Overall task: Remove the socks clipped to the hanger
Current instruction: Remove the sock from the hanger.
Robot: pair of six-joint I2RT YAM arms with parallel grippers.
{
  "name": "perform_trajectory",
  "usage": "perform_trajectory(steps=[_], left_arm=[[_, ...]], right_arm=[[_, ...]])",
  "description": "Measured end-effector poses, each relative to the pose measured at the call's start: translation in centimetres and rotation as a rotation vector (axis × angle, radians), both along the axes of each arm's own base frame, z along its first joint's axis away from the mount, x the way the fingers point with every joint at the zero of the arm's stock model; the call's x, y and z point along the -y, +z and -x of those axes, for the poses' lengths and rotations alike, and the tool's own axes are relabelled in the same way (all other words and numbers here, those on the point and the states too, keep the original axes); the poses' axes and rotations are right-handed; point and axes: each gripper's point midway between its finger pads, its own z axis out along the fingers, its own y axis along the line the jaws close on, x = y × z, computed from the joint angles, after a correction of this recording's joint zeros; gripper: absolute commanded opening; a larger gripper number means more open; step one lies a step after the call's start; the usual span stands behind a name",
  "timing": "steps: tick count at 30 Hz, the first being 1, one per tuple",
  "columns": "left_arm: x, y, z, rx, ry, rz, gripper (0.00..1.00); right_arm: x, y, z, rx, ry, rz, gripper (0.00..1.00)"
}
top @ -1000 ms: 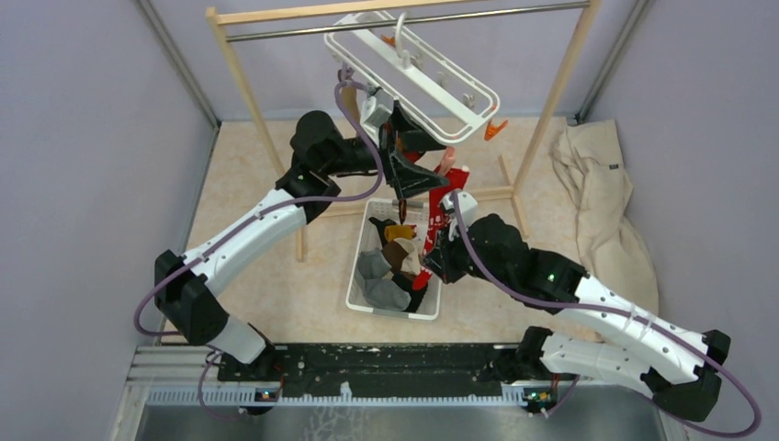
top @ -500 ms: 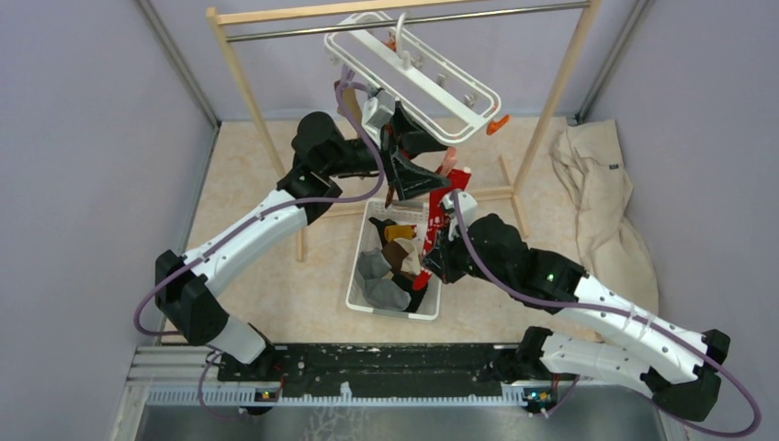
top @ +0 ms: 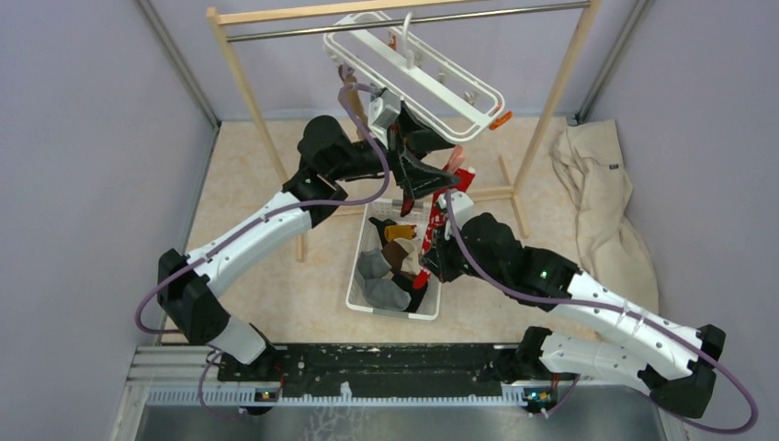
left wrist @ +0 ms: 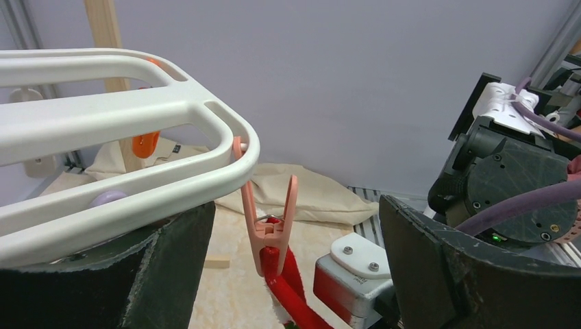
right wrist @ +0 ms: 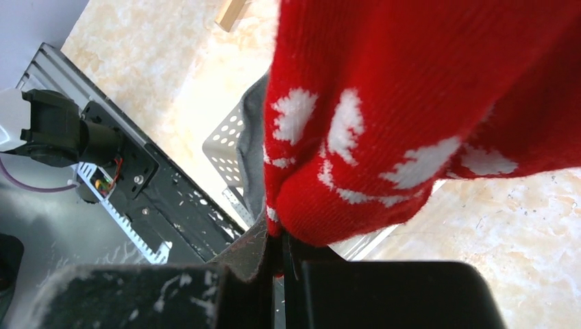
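Observation:
The white hanger (top: 413, 78) hangs tilted from the rail; its corner (left wrist: 103, 123) fills the upper left of the left wrist view. A pink clip (left wrist: 270, 226) dangling from that corner pinches the top of a red patterned sock (left wrist: 291, 291). My left gripper (top: 418, 175) is open, and the clip hangs between its fingers (left wrist: 171, 274) without touching either. The sock (top: 443, 207) stretches down to my right gripper (top: 430, 262), which is shut on its lower end (right wrist: 384, 116). Several other socks (top: 390, 271) lie in the white basket (top: 354, 285).
The wooden rack (top: 248, 83) stands across the back, its foot bar beside the basket. A large beige cloth (top: 602, 202) lies on the floor at right. An orange clip (top: 501, 118) hangs at the hanger's right end.
The left gripper has shifted slightly right and up under the hanger. The hanger's right end, with its orange clip, has barely moved. The right gripper still holds the red sock.

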Motion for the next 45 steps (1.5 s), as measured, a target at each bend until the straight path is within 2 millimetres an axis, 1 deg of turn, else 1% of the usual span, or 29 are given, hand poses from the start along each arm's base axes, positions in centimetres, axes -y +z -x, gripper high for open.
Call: perform_trajectory(steps=[4,10,15,18,23,27,32,37,40,43,44,45], left_arm=[[0.2,-0.1,-0.5,-0.007,0.016,0.004,0.95],[0.7,-1.1,-1.8,-0.041,0.053,-0.005,0.98],[0.8,-1.1,-2.4,-0.060,0.087,0.005,0.99],[1.0,-1.3,-2.4,-0.066,0.099,0.013,0.99],[1.6,-1.6,-1.8,-0.074,0.099,0.014,0.96],[1.7,-1.6,-1.8,-0.074,0.108,0.018,0.93],[1.7,-1.6,-2.0,-0.071,0.117,0.016,0.82],[1.7,-1.3,-2.1,-0.066,0.121,0.009,0.68],[1.8,-1.4,-2.1,-0.066,0.121,0.004,0.57],[1.8,-1.8,-2.1,-0.073,0.119,-0.010,0.35],[1.9,-1.8,-2.2,-0.079,0.117,-0.012,0.25],[2.0,-1.9,-2.2,-0.078,0.117,-0.014,0.19]], right_arm=[[0.0,-0.1,-0.1,-0.002,-0.002,0.005,0.00],[0.0,-0.3,-0.1,-0.005,-0.004,0.013,0.00],[0.0,-0.5,-0.1,-0.003,-0.004,0.024,0.00],[-0.2,-0.9,-0.1,0.004,-0.003,0.044,0.00],[-0.4,-1.7,-0.4,0.007,-0.005,0.085,0.00],[-0.4,-1.8,-0.4,0.011,-0.004,0.091,0.00],[-0.4,-1.6,-0.4,0.012,-0.005,0.090,0.00],[-0.3,-1.6,-0.5,0.014,-0.009,0.093,0.00],[-0.3,-1.6,-0.5,0.015,-0.011,0.092,0.00],[-0.3,-1.6,-0.5,0.016,-0.011,0.092,0.00],[-0.2,-1.5,-0.5,0.017,-0.012,0.091,0.00],[-0.2,-1.5,-0.5,0.019,-0.014,0.089,0.00]])
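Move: The pink clip lies just beyond the open left fingertips, about 3 cm to that hand's right, 1 cm ahead and a centimetre lower. The hanger's near corner is roughly 4 cm ahead, 2 cm right and 3 cm up; an orange clip sits some 10 cm ahead and 12 cm right, about 2 cm up. From the right hand, already pinching the red sock's lower part, the pink clip is about 11 cm ahead, 4 cm right and 19 cm above. Forward first, then to its right and a little down, each about 2 cm, the left hand eases onto the pink clip, swinging a few degrees counter-clockwise. It then stays almost in place while its fingers close from wide open to about half, pinching the clip's two handles together. The right hand keeps its pinch on the red sock and sinks some 1.5 cm, fingers dipping slightly. ##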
